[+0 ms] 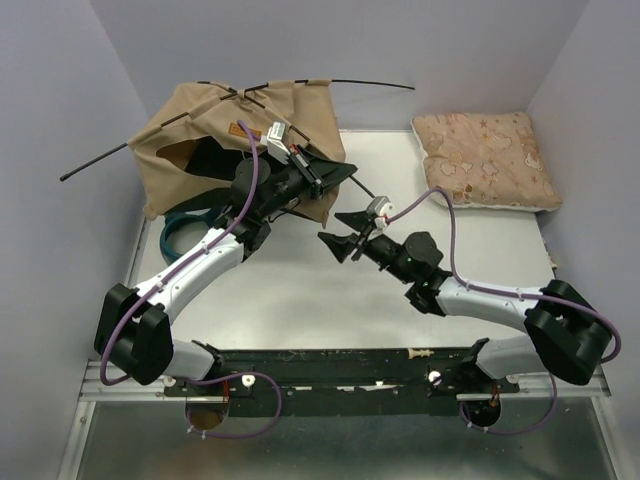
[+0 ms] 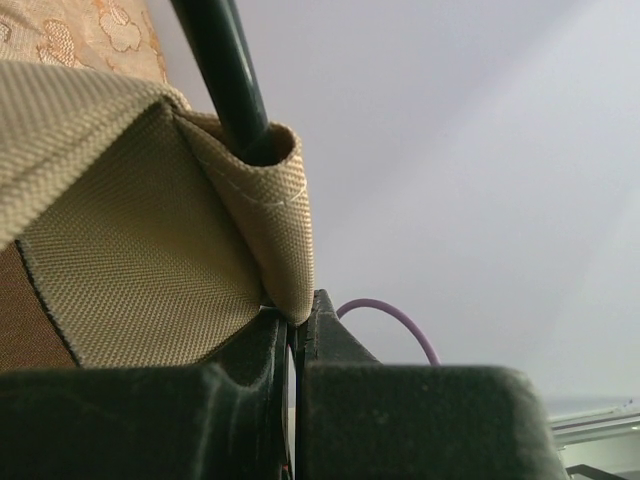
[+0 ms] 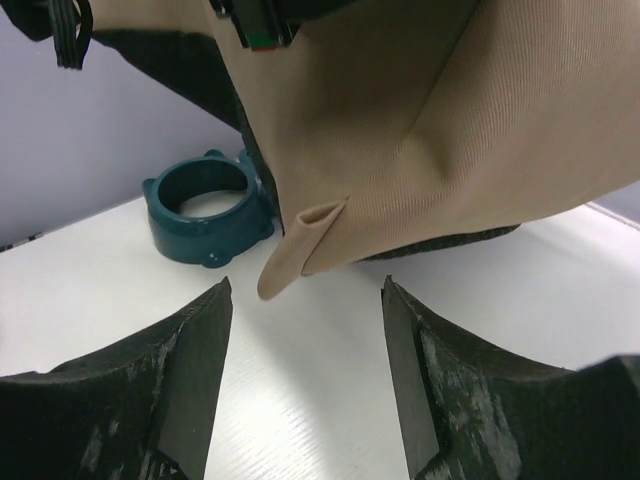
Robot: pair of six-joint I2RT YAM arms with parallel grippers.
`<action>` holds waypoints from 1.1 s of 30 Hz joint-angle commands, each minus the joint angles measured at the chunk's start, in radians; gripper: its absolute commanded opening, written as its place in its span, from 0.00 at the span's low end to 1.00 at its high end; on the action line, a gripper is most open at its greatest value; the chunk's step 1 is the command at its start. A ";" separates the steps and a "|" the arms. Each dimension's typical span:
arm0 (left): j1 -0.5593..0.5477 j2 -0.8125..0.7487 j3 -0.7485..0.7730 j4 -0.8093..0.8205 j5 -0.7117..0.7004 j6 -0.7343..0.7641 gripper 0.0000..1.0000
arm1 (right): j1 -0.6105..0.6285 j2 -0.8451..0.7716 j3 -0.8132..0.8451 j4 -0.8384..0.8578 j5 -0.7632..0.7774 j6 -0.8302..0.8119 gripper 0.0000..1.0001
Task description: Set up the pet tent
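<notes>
The pet tent (image 1: pixel 215 130) stands half-raised at the back left, tan fabric over a black base. Thin black poles (image 1: pixel 375 84) stick out past its top on both sides. My left gripper (image 1: pixel 332 176) is at the tent's right front corner. In the left wrist view it (image 2: pixel 298 316) is shut on the lower edge of a tan fabric pocket (image 2: pixel 275 210), into which a black pole (image 2: pixel 225 70) runs. My right gripper (image 1: pixel 336 241) is well above the table, open, and points at the tent. In its own view, the jaws (image 3: pixel 305 292) stand wide apart just short of a small hanging fabric tab (image 3: pixel 298 245), with nothing between them.
A pink patterned cushion (image 1: pixel 487 158) lies at the back right against the wall. A teal ring (image 1: pixel 178 232) sits on the table (image 1: pixel 300 300) at the tent's front left, and it also shows as a teal ring (image 3: pixel 205 205) beside the fabric. Grey walls close in the back and both sides.
</notes>
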 commanded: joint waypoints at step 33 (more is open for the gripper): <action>0.183 -0.158 -0.117 -0.131 0.164 0.378 0.00 | 0.009 -0.162 -0.042 -0.219 0.032 -0.094 0.01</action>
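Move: The tent's loose corner pocket lies just off my open right fingers: about 2 cm ahead, 2 cm to the left, and almost level. My left hand still pinches the fabric sleeve and the pole. From it, the pocket is roughly 4 cm back, 5 cm left and 13 cm below, and the pole's free end is about 2 cm back, 4 cm right and 6 cm below. I ease my right hand about 2 cm forward-left and slightly up around the corner pocket, shut its fingers on the fabric, then draw it some 4 cm to the right and a little back. As that pull begins, my left hand, keeping its pinch on sleeve and pole, swings about 5 cm left and 3 cm down, tilting over 10 degrees, to bring the pole end towards the pocket. ##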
